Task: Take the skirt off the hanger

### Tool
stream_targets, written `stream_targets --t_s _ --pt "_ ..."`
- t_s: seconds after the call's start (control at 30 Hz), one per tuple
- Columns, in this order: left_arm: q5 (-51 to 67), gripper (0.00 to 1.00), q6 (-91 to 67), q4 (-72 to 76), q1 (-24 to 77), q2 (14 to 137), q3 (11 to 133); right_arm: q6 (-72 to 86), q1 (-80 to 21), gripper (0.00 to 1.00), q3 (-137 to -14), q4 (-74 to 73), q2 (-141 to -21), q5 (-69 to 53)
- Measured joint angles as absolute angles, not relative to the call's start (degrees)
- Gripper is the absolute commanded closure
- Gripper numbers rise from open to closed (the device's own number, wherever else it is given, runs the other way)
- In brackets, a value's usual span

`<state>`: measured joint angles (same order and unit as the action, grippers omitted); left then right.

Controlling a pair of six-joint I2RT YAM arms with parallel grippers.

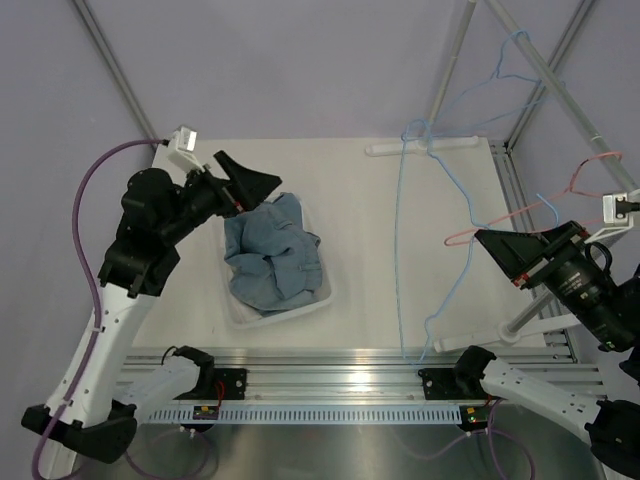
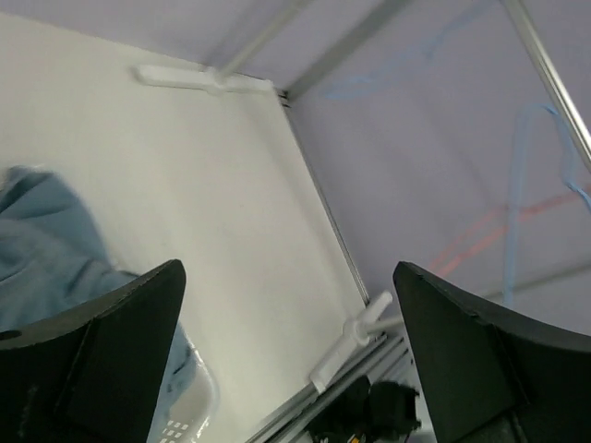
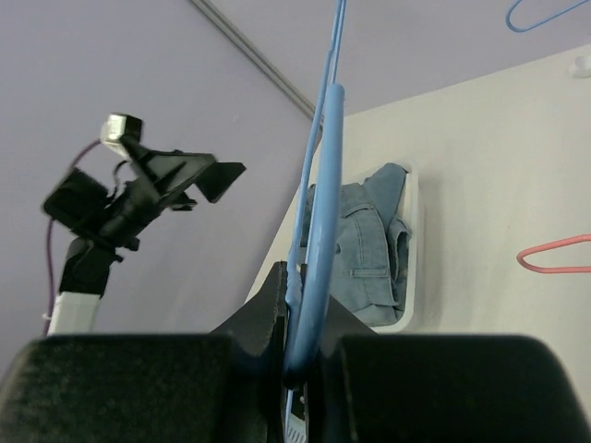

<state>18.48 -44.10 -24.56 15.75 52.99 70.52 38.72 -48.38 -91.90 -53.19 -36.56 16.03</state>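
Observation:
The blue denim skirt (image 1: 272, 250) lies crumpled in a white basket (image 1: 285, 315) left of the table's middle, off the hanger. My left gripper (image 1: 250, 185) hovers high above the skirt's far-left edge, open, with nothing between its fingers (image 2: 111, 351); the skirt (image 2: 46, 240) shows at the left of its view. My right gripper (image 1: 497, 255) at the right is shut on the wire of the bare blue hanger (image 1: 397, 240). In the right wrist view the hanger (image 3: 319, 231) runs up from the closed gripper (image 3: 303, 323), with the skirt (image 3: 365, 240) beyond it.
A pink hanger (image 1: 500, 220) and another blue hanger (image 1: 505, 60) hang from the slanted rack pole (image 1: 560, 90) at the back right. The rack's white foot (image 1: 430, 148) lies along the table's far edge. Aluminium rails run along the near edge.

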Motion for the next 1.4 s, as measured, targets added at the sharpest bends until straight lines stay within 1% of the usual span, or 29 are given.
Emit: stream_targets --t_s 0.13,0.27,0.3,0.4,0.5,0.67,0.77,0.97,1.23,1.4 --pt "15.94 0.04 -37.43 -25.26 29.67 55.48 79.79 40.47 -48.38 1.0 -92.29 -53.36 -40.16 19.2" --pt "12.34 0.06 -31.18 -27.22 39.4 55.88 83.83 43.0 -48.4 1.0 -92.38 -55.13 -44.1 23.2" --pt "10.57 0.06 -29.1 -28.29 43.27 56.47 84.79 43.59 -48.4 1.0 -92.38 -55.61 -44.84 23.92" --pt "3.16 0.07 -23.14 -32.05 55.18 59.68 88.31 46.19 -48.4 1.0 -92.38 -57.41 -47.79 27.18" --pt "-8.49 0.07 -17.1 -36.12 68.42 65.28 91.7 48.42 -48.4 1.0 -92.38 -59.09 -50.02 29.41" --pt "-25.26 0.06 -10.22 -41.54 83.18 71.81 91.88 51.48 -48.42 1.0 -92.38 -61.23 -52.82 32.05" --pt "-31.35 0.06 -8.36 -43.44 87.29 73.1 91.88 52.6 -48.42 1.0 -92.38 -61.87 -53.52 32.71" --pt "-37.82 0.06 -7.81 -44.03 90.08 73.3 91.88 53.67 -48.42 1.0 -92.38 -62.11 -53.58 33.5" --pt "-42.11 0.05 -7.84 -43.99 95.79 78.61 92.03 54.13 -48.42 1.0 -92.38 -62.11 -53.43 33.52" --pt "-42.98 0.05 -8.32 -44.56 97.14 82.3 92.12 54.28 -48.42 1.0 -92.38 -62.11 -53.36 33.52"
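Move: The blue hanger, held out by the right hand, has its near corner about 25 cm back, 24 cm to the right and 12 cm below the open left hand. That corner is roughly 12 cm back, 9 cm left and 9 cm below the right hand. The denim skirt in the tray lies about 5 cm ahead of the left hand, straight below by 35 cm. The pink hanger hangs some 15 cm ahead of the right hand, 8 cm right and 10 cm lower. The blue hanger, still pinched in the right fingers, is offered forward and down by some 10 cm, the wrist tipping down and turning clockwise; then that hand holds still. The left hand comes back and right to its near corner, arching up before sinking, and rolls its left side up and tips its open fingers downward. It closes on nothing yet. ##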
